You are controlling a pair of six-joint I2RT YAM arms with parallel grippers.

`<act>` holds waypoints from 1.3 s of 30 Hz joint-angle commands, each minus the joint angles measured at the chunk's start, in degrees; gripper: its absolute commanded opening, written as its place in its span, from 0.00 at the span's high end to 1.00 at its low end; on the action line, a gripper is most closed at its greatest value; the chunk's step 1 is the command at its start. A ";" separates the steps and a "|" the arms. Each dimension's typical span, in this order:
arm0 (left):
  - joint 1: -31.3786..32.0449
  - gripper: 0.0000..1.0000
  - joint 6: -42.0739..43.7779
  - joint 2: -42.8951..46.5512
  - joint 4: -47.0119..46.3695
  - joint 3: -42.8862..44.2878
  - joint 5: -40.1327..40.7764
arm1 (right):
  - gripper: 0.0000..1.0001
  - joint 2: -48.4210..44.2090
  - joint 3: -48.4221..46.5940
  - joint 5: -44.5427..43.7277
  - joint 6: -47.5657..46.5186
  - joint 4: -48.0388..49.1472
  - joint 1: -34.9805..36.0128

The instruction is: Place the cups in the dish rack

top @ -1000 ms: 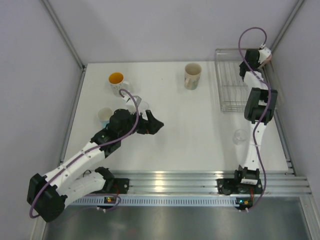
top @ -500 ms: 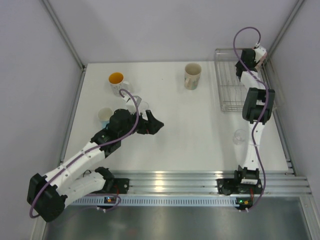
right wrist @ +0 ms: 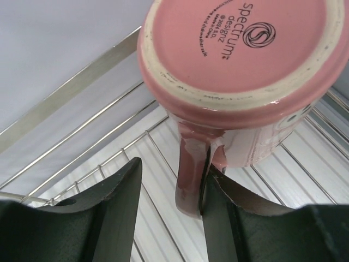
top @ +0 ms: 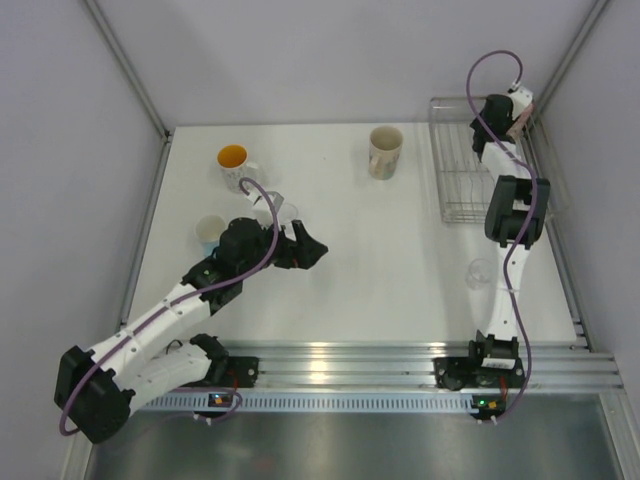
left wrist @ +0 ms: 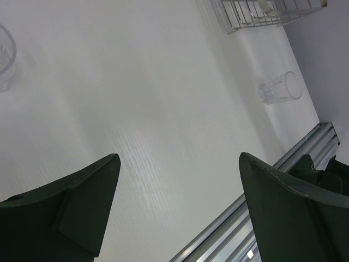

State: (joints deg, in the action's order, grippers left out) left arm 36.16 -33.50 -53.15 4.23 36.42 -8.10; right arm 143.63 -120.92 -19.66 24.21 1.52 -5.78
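Note:
A pinkish-red cup [right wrist: 245, 60] is upside down inside the dish rack [top: 455, 185], at its far right end. My right gripper [right wrist: 170, 176] stands open around the cup's handle [right wrist: 189, 174]. The handle rests against the right finger, and a clear gap separates it from the left finger. In the top view the right gripper [top: 498, 108] hangs over the rack's back end. A white patterned cup with an orange inside [top: 233, 160], a cream patterned cup [top: 385, 152] and a small light blue cup [top: 209, 233] stand on the table. My left gripper [top: 316, 250] is wide open and empty above the table.
A clear glass [top: 481, 272] stands in front of the rack, also seen in the left wrist view [left wrist: 279, 88]. Another clear glass [left wrist: 4, 54] stands close behind the left gripper. Metal rails [top: 400, 365] run along the near table edge.
The right jaws have parted a little from the pink cup's handle, and the right wrist has shifted slightly left over the rack. The left arm has not moved.

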 commanded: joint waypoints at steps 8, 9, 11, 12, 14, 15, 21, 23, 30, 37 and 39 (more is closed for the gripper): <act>-0.04 0.04 0.45 -1.79 -3.61 2.69 -0.34 | 0.51 -1.60 -5.11 3.75 1.02 5.16 -1.34; -0.04 0.04 0.45 -1.87 -3.61 2.77 -0.25 | 0.50 -1.69 -5.11 4.36 0.93 5.16 -1.51; -0.04 0.04 0.27 -2.14 -3.61 3.12 -0.43 | 0.49 -1.95 -5.02 5.07 0.84 4.90 -1.60; -0.04 0.05 0.19 -2.31 -3.70 3.21 -0.51 | 0.48 -2.39 -4.94 4.98 0.58 4.46 -1.78; -0.04 0.05 -0.16 -2.40 -3.79 3.39 -0.60 | 0.48 -3.09 -4.06 5.42 0.14 4.46 -1.86; 0.05 0.05 -0.43 -2.31 -3.70 3.48 -0.69 | 0.47 -3.97 -3.19 5.68 -0.12 4.46 -1.95; -0.04 0.05 -0.61 -2.40 -3.70 3.56 -0.08 | 0.43 -9.58 3.92 6.65 2.33 4.54 -3.00; -0.04 0.05 -0.26 -2.40 -3.18 3.83 0.80 | 0.42 -10.82 5.08 7.88 3.04 4.11 -3.45; -0.04 0.05 1.85 -2.93 0.51 7.96 2.65 | 0.35 -16.97 9.65 12.71 3.21 3.76 -4.33; -0.04 0.05 4.31 -7.40 6.66 16.47 9.94 | 0.33 -28.21 19.57 17.71 10.06 -2.84 -4.85; -0.04 0.06 5.11 -11.18 10.86 22.09 12.99 | 0.34 -34.08 25.26 19.31 10.16 -2.57 -4.24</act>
State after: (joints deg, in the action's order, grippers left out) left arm 36.16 -30.65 -61.30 10.85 51.51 -0.97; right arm 119.42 -100.82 -4.71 31.59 -0.82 -10.31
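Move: The pink cup hangs or stands bottom-up at the rack's far right corner, its middle about 3 cm ahead and 5 cm right of the right hand and level with it, its handle reaching back between the half-open fingers. The rack's middle is about 10 cm back, straight in line and 5 cm lower; the beige cup stands some 28 cm left and 9 cm back. From the left hand the pink cup is roughly 47 cm ahead, 55 cm right and 8 cm down. The pink cup's handle, still lying against the right hand's right finger, is first nudged up and slightly forward by a centimetre or two. The fingers then spread wider, the handle comes free, and the hand draws back and climbs out of the rack to about 10 cm above its start and 7 cm nearer the base, its left side rolling up about 10 degrees. The left hand dips a little, then rises about 5 cm and moves forward over the bare table. ##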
